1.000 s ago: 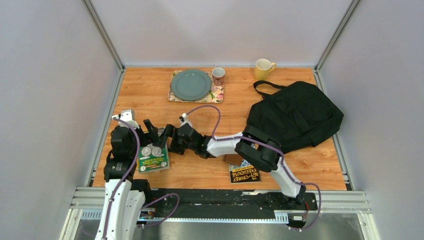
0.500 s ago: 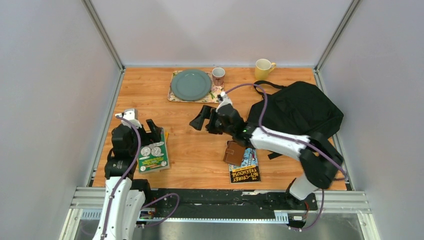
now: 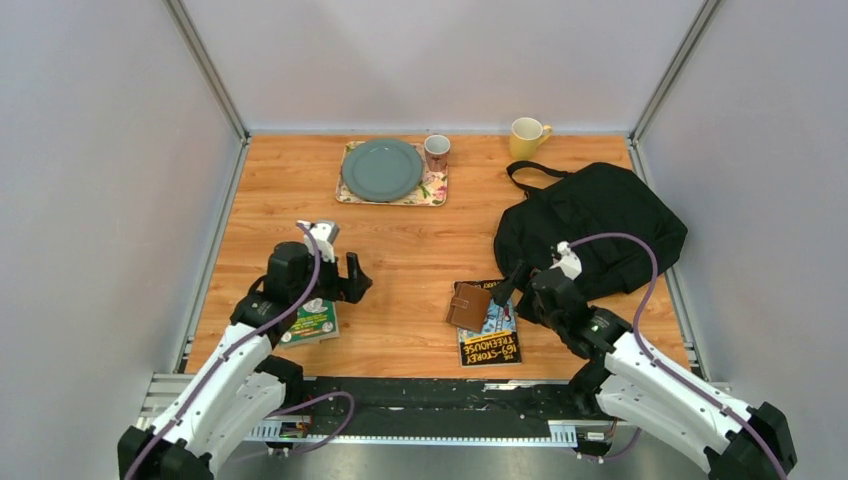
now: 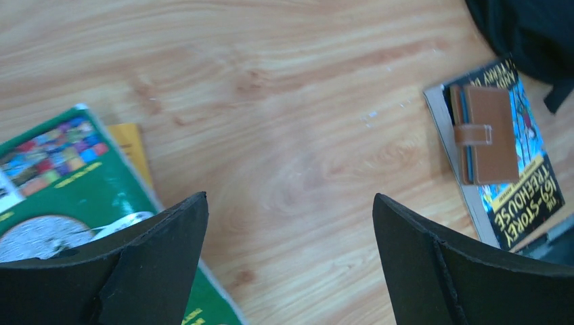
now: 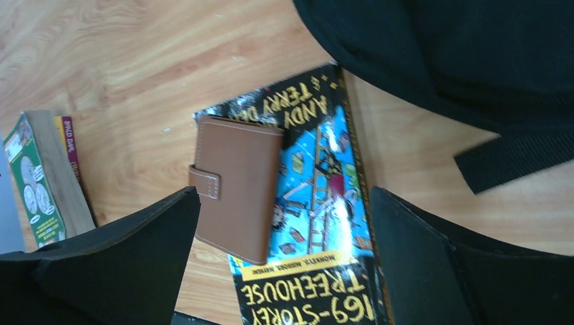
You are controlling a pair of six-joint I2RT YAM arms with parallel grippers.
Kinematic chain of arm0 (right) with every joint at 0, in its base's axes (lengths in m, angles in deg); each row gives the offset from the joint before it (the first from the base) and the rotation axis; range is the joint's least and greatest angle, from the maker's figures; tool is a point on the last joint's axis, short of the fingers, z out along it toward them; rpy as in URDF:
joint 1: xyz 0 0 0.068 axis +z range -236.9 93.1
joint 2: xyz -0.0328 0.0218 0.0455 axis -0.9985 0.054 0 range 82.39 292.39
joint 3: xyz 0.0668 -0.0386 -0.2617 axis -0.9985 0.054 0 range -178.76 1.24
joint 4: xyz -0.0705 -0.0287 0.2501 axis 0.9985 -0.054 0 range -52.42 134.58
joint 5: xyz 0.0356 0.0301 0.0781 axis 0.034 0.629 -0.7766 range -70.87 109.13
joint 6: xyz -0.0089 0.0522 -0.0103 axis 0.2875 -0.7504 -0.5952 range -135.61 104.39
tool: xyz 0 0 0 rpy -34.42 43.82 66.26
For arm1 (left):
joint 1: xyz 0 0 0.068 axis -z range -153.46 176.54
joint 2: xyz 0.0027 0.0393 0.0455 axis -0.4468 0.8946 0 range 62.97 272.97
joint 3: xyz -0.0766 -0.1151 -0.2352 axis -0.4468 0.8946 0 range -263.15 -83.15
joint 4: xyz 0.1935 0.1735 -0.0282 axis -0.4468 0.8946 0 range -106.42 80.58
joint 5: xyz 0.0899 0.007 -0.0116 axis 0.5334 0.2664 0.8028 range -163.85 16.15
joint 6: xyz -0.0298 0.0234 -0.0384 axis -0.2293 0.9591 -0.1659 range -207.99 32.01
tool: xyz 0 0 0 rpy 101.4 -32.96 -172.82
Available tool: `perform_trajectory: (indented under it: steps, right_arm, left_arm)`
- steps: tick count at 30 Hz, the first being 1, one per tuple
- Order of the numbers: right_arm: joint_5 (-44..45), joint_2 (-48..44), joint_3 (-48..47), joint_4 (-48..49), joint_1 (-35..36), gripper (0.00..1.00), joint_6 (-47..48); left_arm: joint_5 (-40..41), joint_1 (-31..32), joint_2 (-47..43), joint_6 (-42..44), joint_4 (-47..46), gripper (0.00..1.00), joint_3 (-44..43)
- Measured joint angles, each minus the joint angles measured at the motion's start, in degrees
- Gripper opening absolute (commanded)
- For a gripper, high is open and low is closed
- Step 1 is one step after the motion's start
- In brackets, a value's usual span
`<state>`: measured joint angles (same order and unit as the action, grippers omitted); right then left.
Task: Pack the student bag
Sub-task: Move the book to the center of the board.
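Note:
The student bag [image 3: 590, 235] is a black fabric pack lying at the right of the table, its edge and a strap in the right wrist view [image 5: 460, 54]. A brown wallet [image 3: 468, 305] rests on a Treehouse book [image 3: 492, 340] just left of the bag. My right gripper [image 3: 512, 295] hovers open above them; wallet [image 5: 240, 189] and book [image 5: 318, 223] show between its fingers. My left gripper [image 3: 345, 280] stands open over bare wood [image 4: 290, 237], beside a green book [image 3: 312, 322].
A grey-green plate [image 3: 382, 168] on a floral mat, a small mug [image 3: 437, 152] and a yellow mug [image 3: 526, 137] stand at the far edge. A yellow book [image 4: 128, 145] lies under the green one. Metal rails border the table's sides.
My right arm swung from the green book at the left, across the middle, back to the wallet and Treehouse book. My left gripper moved right, off the green book. Both stayed open.

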<state>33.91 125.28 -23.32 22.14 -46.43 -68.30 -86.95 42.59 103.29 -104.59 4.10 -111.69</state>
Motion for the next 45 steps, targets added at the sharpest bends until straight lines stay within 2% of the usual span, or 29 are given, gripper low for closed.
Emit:
perform_trajectory:
  steps: [4,8,11,17,21,27,35,37,41,45]
  right_arm:
    - [0.46,-3.06,2.36,-4.61,-0.02,1.00,-3.34]
    - [-0.55,-2.45,5.64,-4.59,-0.02,1.00,-6.03]
    - [-3.02,0.35,7.67,-2.86,0.00,1.00,-7.98]
    - [-7.98,7.30,7.89,8.11,0.63,1.00,-13.27]
    - [-8.94,14.78,7.30,17.66,4.04,1.00,-18.84]
    - [-6.82,30.53,0.39,27.67,11.82,1.00,-27.19]
    - [-11.41,58.31,-18.27,45.22,12.22,1.00,-34.64]
    - [-12.31,60.87,-19.71,48.04,12.04,1.00,-35.30]
    - [-12.55,59.76,-19.96,48.28,10.78,1.00,-33.75]
    - [-10.03,49.66,-18.91,40.11,4.81,1.00,-27.80]
  left_arm:
    - [1.18,8.74,4.31,-1.44,-2.23,0.98,0.00]
    - [1.03,15.26,10.27,-3.80,-6.36,0.98,0.04]
    - [0.72,16.72,11.89,-5.09,-8.33,0.98,0.13]
    - [1.60,16.87,12.50,-5.44,-9.09,0.98,0.13]
    - [3.52,16.87,12.04,-5.62,-8.11,0.98,0.13]
    - [7.48,16.87,10.88,-5.64,-2.69,0.98,-1.31]
    - [10.27,16.87,5.29,-5.64,4.35,0.98,-6.05]
    - [10.60,16.87,4.28,-5.57,5.49,0.98,-6.99]
    - [9.40,16.87,4.04,-5.22,6.97,0.98,-8.35]
    - [5.53,16.90,4.31,-5.29,6.49,0.98,-8.24]
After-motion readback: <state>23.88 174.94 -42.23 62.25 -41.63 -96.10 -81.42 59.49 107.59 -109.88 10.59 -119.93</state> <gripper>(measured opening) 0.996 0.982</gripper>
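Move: The treehouse book lies flat just left of the right hand, its middle about 5 cm left, 5 cm back and 7 cm below; the wallet on it is some 9 cm left and 2 cm back. The bag stands about 18 cm right and 15 cm ahead of that hand. From the left hand, the treehouse book is roughly 32 cm right and 9 cm back, the green book about 10 cm left and 5 cm back. Pushing the treehouse book along from its right edge, the right hand first sinks about 6 cm, then sweeps some 25 cm left and 9 cm forward, left side rolling up 30 degrees, before it lifts away rightward. The open left hand goes 8 cm right and slightly down into the book's way, drifts back a little, then rises 5 cm. Both grippers stay open. ##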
